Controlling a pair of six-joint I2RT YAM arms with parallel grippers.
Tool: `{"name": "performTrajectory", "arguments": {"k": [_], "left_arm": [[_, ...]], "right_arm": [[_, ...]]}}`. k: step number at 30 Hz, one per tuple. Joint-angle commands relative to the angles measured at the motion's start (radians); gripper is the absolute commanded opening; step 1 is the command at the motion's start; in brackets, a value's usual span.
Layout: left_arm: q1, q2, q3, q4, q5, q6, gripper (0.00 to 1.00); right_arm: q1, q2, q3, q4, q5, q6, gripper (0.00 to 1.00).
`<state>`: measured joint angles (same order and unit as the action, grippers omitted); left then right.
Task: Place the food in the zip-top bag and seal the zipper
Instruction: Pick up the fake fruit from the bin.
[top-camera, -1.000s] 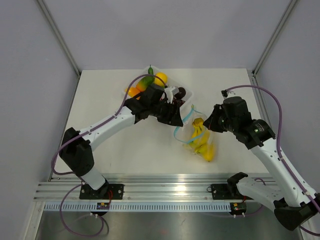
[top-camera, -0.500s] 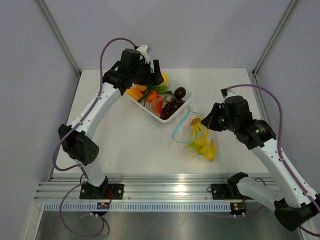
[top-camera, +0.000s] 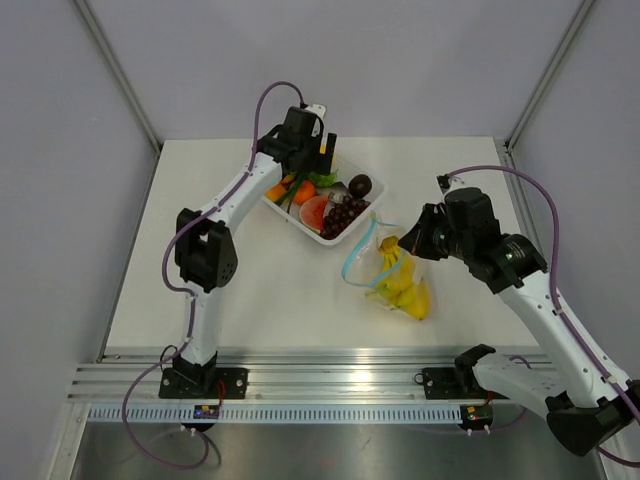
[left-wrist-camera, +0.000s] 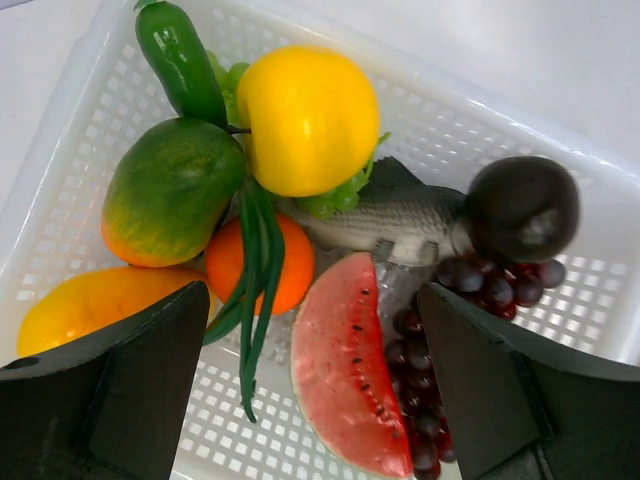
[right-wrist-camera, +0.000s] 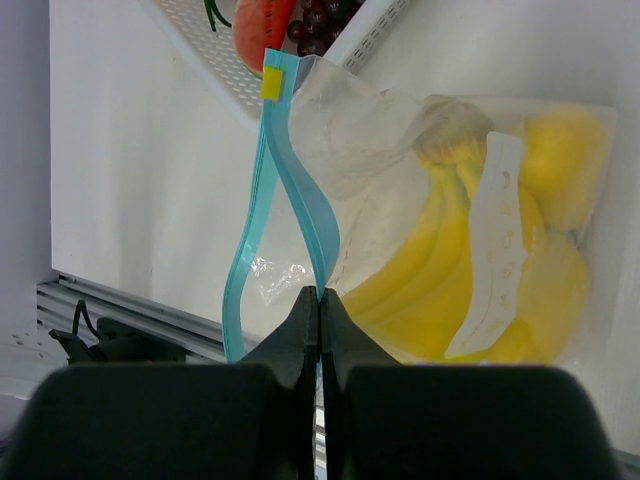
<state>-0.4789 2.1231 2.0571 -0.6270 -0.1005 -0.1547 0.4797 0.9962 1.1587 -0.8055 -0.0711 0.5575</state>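
Observation:
The zip-top bag lies on the table right of centre, with yellow bananas and a rounder yellow piece inside it. Its light-blue zipper gapes open in a loop. My right gripper is shut on one side of the zipper strip, as the right wrist view shows; the other strip bows away to the left. My left gripper hovers open and empty over the white tray. In the left wrist view it is above a watermelon slice.
The tray holds a yellow round fruit, a green-orange mango, an orange, a green cucumber, a toy fish, dark grapes and a dark round fruit. The tray's corner nearly touches the bag mouth.
My left arm has left the bag mouth, swung back, and now hovers over the tray. The right gripper still holds the zipper strip; the bag shifted slightly.

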Motion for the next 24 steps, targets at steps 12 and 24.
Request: {"name": "performTrajectory", "arguments": {"k": [12,24], "left_arm": [[-0.020,0.161,0.196,0.109,-0.076,0.086,0.93],[-0.027,0.307,0.340,0.139,-0.130,0.107,0.92]], "right_arm": [[0.004,0.042,0.026,0.075,-0.029,0.001,0.00],[0.003,0.044,0.010,0.081,-0.035,-0.001,0.00]]}}
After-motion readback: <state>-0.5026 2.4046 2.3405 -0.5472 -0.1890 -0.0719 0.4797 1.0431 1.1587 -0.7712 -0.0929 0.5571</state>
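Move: The round yellow fruit in the bin lies about 9 cm ahead of the open left hand, 3 cm to its right and some 6 cm below. Counted from that hand, the green chili is roughly 13 cm ahead and 3 cm left, the mango 7 cm ahead and 4 cm left, and the orange 1 cm ahead and 2 cm left, about 9 cm down. From the right hand the yellow fruit is some 34 cm ahead, 20 cm left and 12 cm below. The yellow fruit is approached from the near side and above by the left hand, which goes about 6 cm forward, drifting some 3 cm right and sinking 3 cm, in an early and a late dip with a level stretch between. The wrist tips the fingers up slightly, and they stay wide open, coming over the fruit with no touch to be seen. ##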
